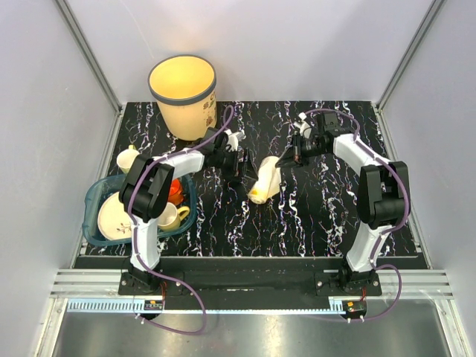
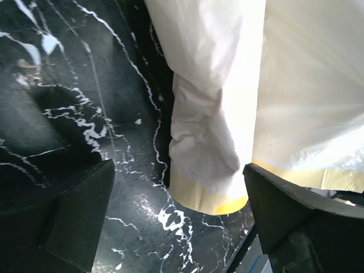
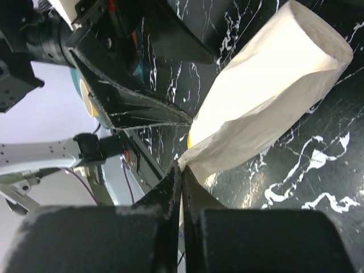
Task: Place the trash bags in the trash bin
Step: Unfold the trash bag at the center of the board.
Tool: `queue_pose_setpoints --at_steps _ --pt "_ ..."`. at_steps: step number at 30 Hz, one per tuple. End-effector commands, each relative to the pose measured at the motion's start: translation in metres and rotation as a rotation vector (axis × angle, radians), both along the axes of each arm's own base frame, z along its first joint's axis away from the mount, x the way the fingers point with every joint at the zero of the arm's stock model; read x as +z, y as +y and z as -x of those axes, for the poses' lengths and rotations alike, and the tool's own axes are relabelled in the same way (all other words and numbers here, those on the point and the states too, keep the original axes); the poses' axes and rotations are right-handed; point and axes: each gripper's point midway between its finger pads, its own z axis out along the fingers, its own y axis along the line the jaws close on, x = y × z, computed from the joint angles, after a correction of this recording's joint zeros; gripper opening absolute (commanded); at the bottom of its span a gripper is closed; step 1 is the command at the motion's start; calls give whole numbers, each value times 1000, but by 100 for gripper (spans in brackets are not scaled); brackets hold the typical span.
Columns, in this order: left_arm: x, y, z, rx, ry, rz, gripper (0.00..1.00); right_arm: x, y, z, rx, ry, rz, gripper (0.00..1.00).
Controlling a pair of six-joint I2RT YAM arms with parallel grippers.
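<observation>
The trash bags (image 1: pixel 265 181) are a pale, crinkly roll with a yellow end, lying on the black marble table (image 1: pixel 320 216) between the two arms. My right gripper (image 1: pixel 285 161) is shut on a corner of the film; in the right wrist view the right gripper (image 3: pixel 182 170) pinches the trash bags (image 3: pixel 267 96) at their loose edge. My left gripper (image 1: pixel 236 166) stands open just left of the roll. In the left wrist view the trash bags (image 2: pixel 210 114) lie ahead of the left gripper (image 2: pixel 179 210), untouched. The trash bin (image 1: pixel 183 93) stands upright at the back left.
A teal dish tray (image 1: pixel 95 223) at the left edge holds a plate (image 1: pixel 115 218), a yellow cup (image 1: pixel 172 216) and something red. A cream cup (image 1: pixel 128 158) stands behind the tray. Grey walls close in the table on three sides.
</observation>
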Motion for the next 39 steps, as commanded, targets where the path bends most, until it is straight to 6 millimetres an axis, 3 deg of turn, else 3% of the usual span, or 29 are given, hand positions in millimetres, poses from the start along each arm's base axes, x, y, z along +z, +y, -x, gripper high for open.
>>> queue_pose_setpoints --at_steps 1,7,15,26,30,33,39 --pt "27 -21 1 -49 -48 175 99 26 -5 15 114 -34 29 0" --pt "46 -16 -9 27 -111 247 99 71 -4 17 163 -102 21 0" --pt "35 1 -14 83 -45 264 99 118 -2 16 224 -204 4 0" --pt "42 28 -24 118 -78 267 99 176 -7 32 240 -346 14 0" --pt "36 33 -23 109 -83 218 99 183 -19 36 211 -351 48 0" --pt "31 38 -17 87 -87 173 99 174 -32 41 203 -331 98 0" --pt "27 37 -12 18 -144 65 98 166 -74 37 138 -319 184 0"
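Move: The trash bag roll's middle is about 4 cm to the left hand's right, 3 cm back and 4 cm below. From the right hand, which already pinches the bag's loose edge, it is some 4 cm left, 1 cm back and 10 cm below. From the left hand, the trash bin stands about 16 cm left, 17 cm ahead and 6 cm higher; the orange mug some 20 cm left and 5 cm back, slightly lower. Still pinching the loose edge of the bag, the right hand pulls it almost straight up by about 16 cm, away from the roll, turning the wrist some 20 degrees and swinging right at the end. The left hand, fingers kept wide open around the roll's near end, dips slightly back and right, then drags the roll about 5 cm left. ##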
